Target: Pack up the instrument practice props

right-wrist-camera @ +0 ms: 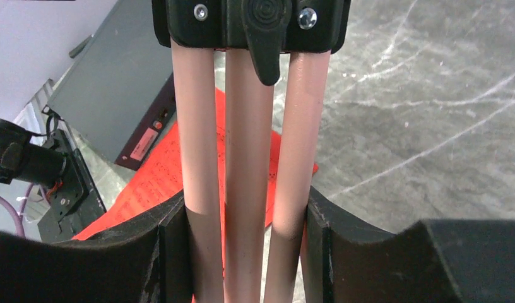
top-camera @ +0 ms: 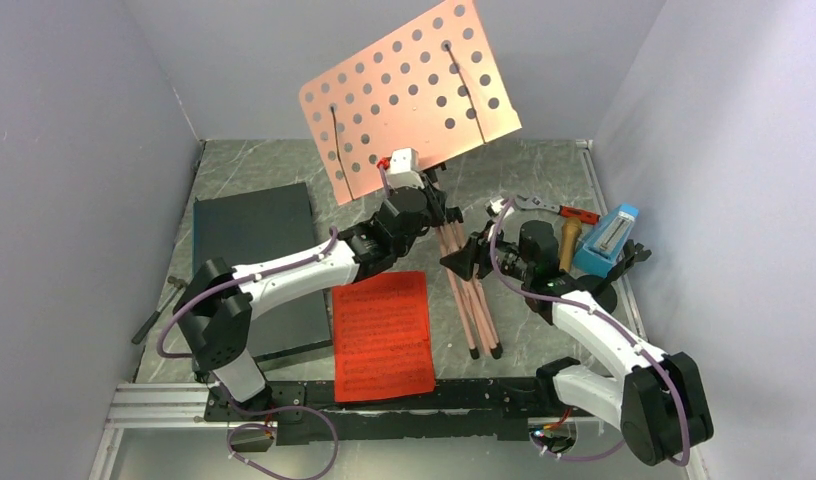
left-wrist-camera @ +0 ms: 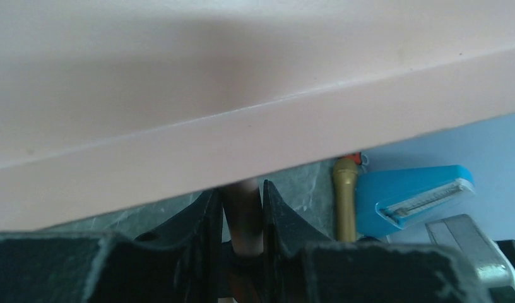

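Observation:
The pink music stand's perforated desk (top-camera: 409, 95) is held up above the table middle, and its folded legs (top-camera: 469, 300) slant down to the table. My left gripper (top-camera: 424, 185) is shut on the stand's pole just under the desk (left-wrist-camera: 242, 208). My right gripper (top-camera: 469, 258) is shut round the bundled pink legs (right-wrist-camera: 245, 189). The red sheet-music page (top-camera: 382, 335) lies flat near the front and shows behind the legs (right-wrist-camera: 154, 170). The gold microphone (top-camera: 569, 240) and blue metronome (top-camera: 606, 240) are at the right; both show in the left wrist view, the microphone (left-wrist-camera: 345, 202) beside the metronome (left-wrist-camera: 419, 196).
A large dark flat slab (top-camera: 259, 260) lies at the left under my left arm and shows in the right wrist view (right-wrist-camera: 116, 88). A red-handled wrench (top-camera: 554, 208) lies behind the microphone. Grey walls close in on three sides.

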{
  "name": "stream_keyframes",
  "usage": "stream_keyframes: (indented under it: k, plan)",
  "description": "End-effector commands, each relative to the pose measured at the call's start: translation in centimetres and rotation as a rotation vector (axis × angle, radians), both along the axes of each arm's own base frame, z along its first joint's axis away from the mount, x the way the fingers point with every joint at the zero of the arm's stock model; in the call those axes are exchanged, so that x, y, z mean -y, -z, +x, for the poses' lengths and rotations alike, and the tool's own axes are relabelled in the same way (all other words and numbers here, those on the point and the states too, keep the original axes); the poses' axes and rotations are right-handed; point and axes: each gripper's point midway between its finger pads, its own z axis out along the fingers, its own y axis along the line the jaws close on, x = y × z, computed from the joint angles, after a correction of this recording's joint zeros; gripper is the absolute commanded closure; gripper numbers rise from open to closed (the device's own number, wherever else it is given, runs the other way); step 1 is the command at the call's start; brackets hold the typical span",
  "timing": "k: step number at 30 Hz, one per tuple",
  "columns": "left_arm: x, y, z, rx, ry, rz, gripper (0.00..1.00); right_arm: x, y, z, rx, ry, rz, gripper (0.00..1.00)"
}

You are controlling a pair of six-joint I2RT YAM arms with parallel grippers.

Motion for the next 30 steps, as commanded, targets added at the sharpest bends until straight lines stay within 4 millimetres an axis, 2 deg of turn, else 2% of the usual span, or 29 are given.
stream_keyframes:
  k: [1,5,9,24,30]
  plan:
    - [-2.5,-3.1,2.8,0.03,-0.13,-0.092,0.97,-0.6,-3.7,0.8,0.113,-0.029,0.044,0.95]
    - [-2.1,0.4,4.2,-0.048,-0.115,-0.076,0.97,-0.5,-2.4,1.2,0.043,-0.003,0.043,0.95]
    - [-1.6,2.7,5.1,-0.093,-0.111,-0.009,0.97,-0.5,-0.5,1.5,-0.044,0.014,0.038,0.95]
    - [0.1,8.9,6.0,-0.224,-0.074,0.085,0.97,0.9,5.5,1.7,-0.26,0.049,0.035,0.99]
    - [0.9,11.7,6.2,-0.275,-0.053,0.114,0.97,2.2,8.0,1.9,-0.322,0.097,-0.009,0.9]
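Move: Straight below the hands, between the sheet music and the microphone, lies the bare table for the held music stand: about 26 cm under the left hand and 16 cm under the right. From the left hand the sheet music is some 20 cm back and 9 cm left. From the right hand the microphone lies roughly 11 cm ahead and 28 cm right; the wrench is about 21 cm ahead and 27 cm right; the sheet music is 11 cm back and 14 cm left, all at table level. Lowering the folded music stand between them, both hands sink towards the bare table beside the sheet music, quickly at first, then easing. The left, still pinching the pole just below the board, drops about 16 cm and tips some 20 degrees nose-down; the right keeps its grip round the bundled legs, going down roughly 10 cm and a little right while tilting likewise. ##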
